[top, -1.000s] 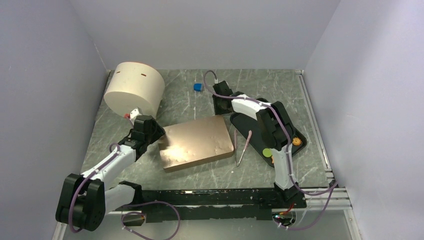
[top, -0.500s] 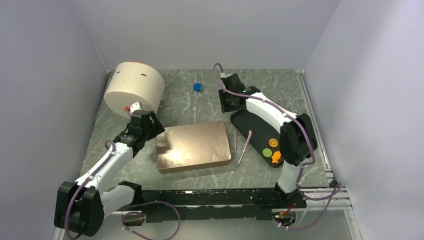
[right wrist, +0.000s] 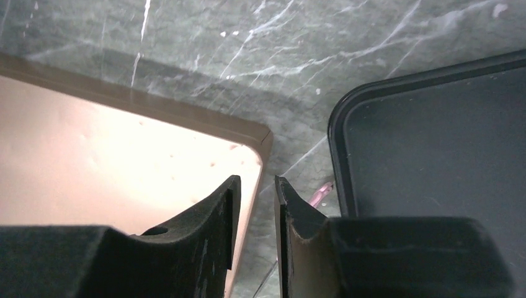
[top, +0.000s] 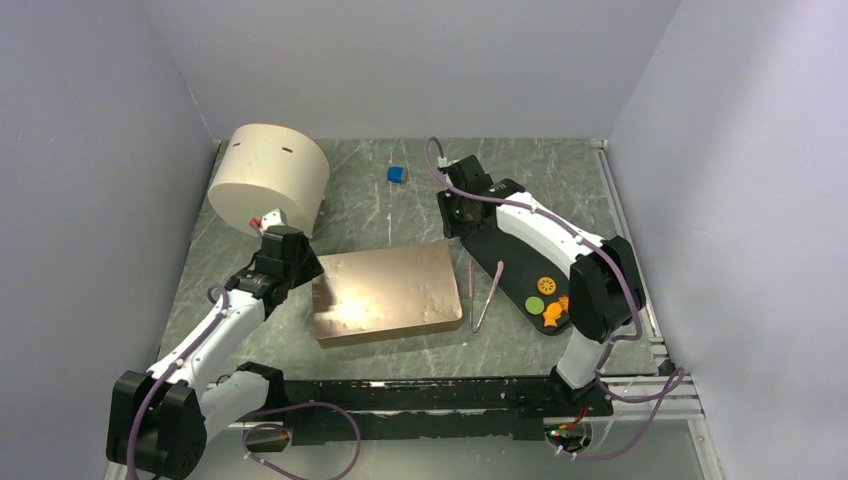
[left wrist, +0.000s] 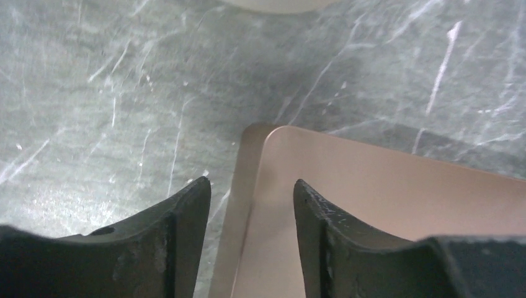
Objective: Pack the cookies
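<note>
Four cookies lie at the near end of the black tray (top: pixel 508 252): an orange round (top: pixel 546 285), a green round (top: pixel 535 305), an orange fish (top: pixel 556 312) and another orange one. A rose-gold rectangular box (top: pixel 385 292) lies flat mid-table. My left gripper (top: pixel 303 262) (left wrist: pixel 251 182) hangs open over the box's (left wrist: pixel 384 205) left edge, one finger on each side of the rim. The right gripper (top: pixel 452 218) (right wrist: pixel 257 178) sits by the box's (right wrist: pixel 124 167) far right corner, beside the tray (right wrist: pixel 434 149). Its jaws stand a narrow gap apart with nothing between them.
A large round cream box (top: pixel 268 175) stands at the far left, just behind my left gripper. Pink tweezers (top: pixel 485 295) (right wrist: pixel 320 192) lie between the rose-gold box and the tray. A small blue cube (top: pixel 396 174) rests near the back wall.
The rose-gold box has turned from tilted to nearly square with the table edge. My right arm has lifted higher over the table. The left gripper has shifted slightly along the box's left edge.
</note>
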`<action>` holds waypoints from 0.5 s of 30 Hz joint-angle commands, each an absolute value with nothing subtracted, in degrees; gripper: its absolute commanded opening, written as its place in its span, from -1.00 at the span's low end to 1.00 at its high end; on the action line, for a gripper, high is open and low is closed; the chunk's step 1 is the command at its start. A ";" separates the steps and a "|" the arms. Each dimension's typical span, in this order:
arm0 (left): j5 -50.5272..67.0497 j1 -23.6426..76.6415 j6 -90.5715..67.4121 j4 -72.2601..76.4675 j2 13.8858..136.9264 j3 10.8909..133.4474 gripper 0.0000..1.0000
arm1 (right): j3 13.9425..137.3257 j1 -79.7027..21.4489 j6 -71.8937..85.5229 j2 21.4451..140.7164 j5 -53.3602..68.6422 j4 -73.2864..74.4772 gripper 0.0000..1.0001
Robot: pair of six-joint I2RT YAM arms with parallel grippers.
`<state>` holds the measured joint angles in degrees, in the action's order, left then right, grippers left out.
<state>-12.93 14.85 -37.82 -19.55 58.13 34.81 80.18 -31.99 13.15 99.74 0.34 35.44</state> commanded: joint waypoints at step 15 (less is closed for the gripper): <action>-14.34 15.47 -44.38 -14.92 69.73 28.72 -0.27 | 74.83 -33.81 13.38 105.65 0.87 33.58 -0.46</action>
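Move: The lid's far-left corner lies about 3 cm ahead of the left hand, 1 cm to its right and 3 cm below. The white drum's middle is some 14 cm ahead and 7 cm left, about level in height. From the right hand, the far-right corner is about 1 cm back, 1 cm left and 5 cm below; the cookie tray's middle is some 4 cm back and 16 cm right, the tongs roughly 12 cm back and 7 cm right, both about 11 cm down. Both hands come onto the lid's far corners. The right fingertips, still nearly closed, drop about 4 cm while easing 2 cm back and press on the far-right corner. The left hand sinks some 2 cm first, drawing slightly back, then slides forward nearly 3 cm at that height along the left edge to the far-left corner, its fingers closing partway to straddle that edge. ##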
